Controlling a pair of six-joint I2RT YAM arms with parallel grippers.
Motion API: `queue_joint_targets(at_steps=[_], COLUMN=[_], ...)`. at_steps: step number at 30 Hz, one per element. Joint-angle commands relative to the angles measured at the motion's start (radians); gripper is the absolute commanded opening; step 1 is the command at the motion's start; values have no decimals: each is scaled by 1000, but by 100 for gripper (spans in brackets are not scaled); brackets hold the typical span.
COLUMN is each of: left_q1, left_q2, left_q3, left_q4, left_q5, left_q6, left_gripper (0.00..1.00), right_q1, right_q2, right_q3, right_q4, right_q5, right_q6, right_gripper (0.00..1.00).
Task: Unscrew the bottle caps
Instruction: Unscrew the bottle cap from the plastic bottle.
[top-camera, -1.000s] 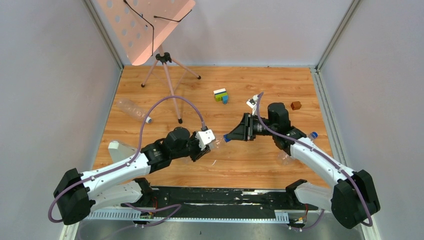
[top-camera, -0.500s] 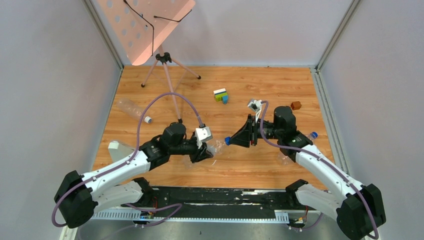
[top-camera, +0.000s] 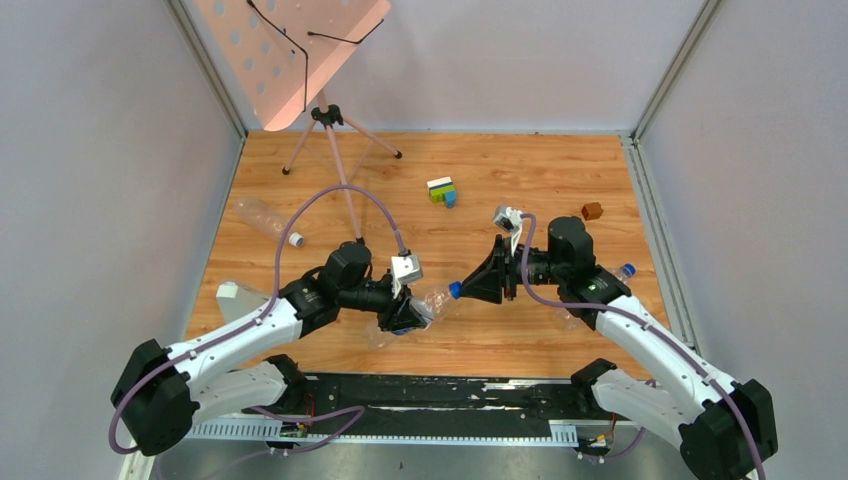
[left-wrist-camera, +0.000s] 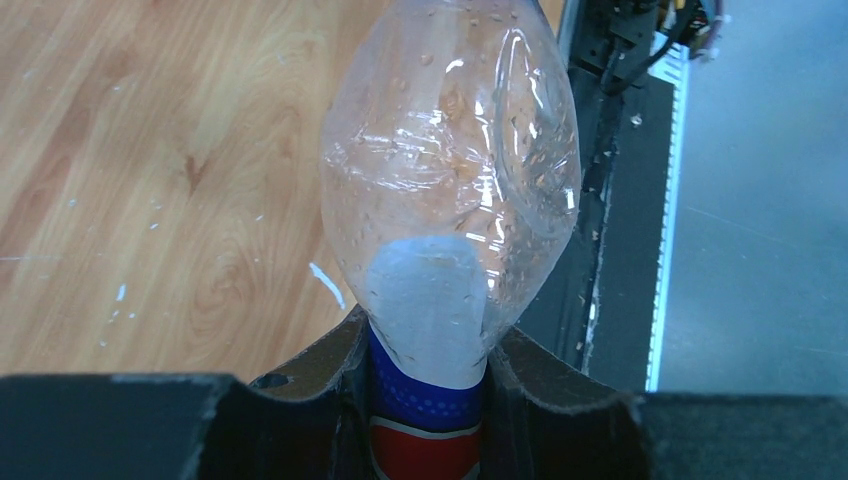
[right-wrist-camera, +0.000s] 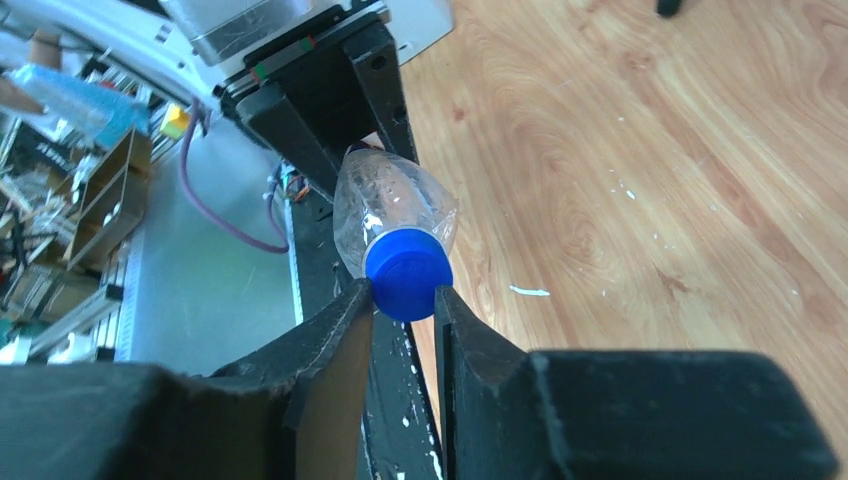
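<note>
My left gripper is shut on the labelled middle of a clear crinkly bottle, held well above the table. In the left wrist view the bottle's upper part bulges past the fingers, and the blue and red label sits between them. Its blue cap points right. My right gripper is shut on that cap, one finger on each side. A second bottle with a whitish cap lies at the left. A third bottle with a blue cap lies under the right arm.
A tripod stand with a pink perforated board stands at the back left. A toy block cluster and a small brown cube lie toward the back. A white object sits at the left edge. Walls enclose three sides.
The left gripper has drawn the bottle slightly toward the near edge. The right gripper followed, rolled at the wrist, and its jaws tightened on the cap.
</note>
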Motion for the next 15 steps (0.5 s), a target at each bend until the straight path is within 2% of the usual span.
queue_joint_targets(at_steps=[1, 3, 4, 8, 15], left_q1=[-4, -4, -4, -26, -124], left_q2=[-1, 1, 0, -25, -66], left_q3=[60, 58, 57, 34, 20], left_q4=[30, 19, 18, 56, 51], left_q5=[-98, -170, -189, -258, -432], left_q6=[32, 56, 61, 80, 169], left_gripper=[0, 0, 0, 0, 0], right_q1=[8, 8, 8, 8, 5], right_q2=[-41, -53, -57, -38, 23], right_q3=[47, 43, 41, 52, 74], right_q4=[-21, -12, -5, 0, -1], right_q5=[224, 255, 259, 272, 250], right_q6=[134, 216, 257, 390, 547], right_gripper=[36, 56, 61, 65, 65])
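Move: Just off the right fingertips, the blue bottle cap sits about 3 cm to the left of the right hand's point, level fore-and-aft and about 1 cm lower. The toy block lies roughly 36 cm ahead of that hand and 9 cm left, the second bottle some 29 cm right and 6 cm ahead, both about 19 cm below. From the left hand, which already holds the open-label bottle, the cap is about 11 cm right, 3 cm ahead and 5 cm up. Opening its fingers to roughly twice their gap, the right hand lets go of the blue cap and rolls back about 20 degrees around its finger line, front side dipping, while its fingertips swing clockwise by as much and it shifts some 2.5 cm forward. The left hand keeps its grip on the bottle and carries it about 3 cm forward alongside, rolling some 15 degrees with its front side rising. ##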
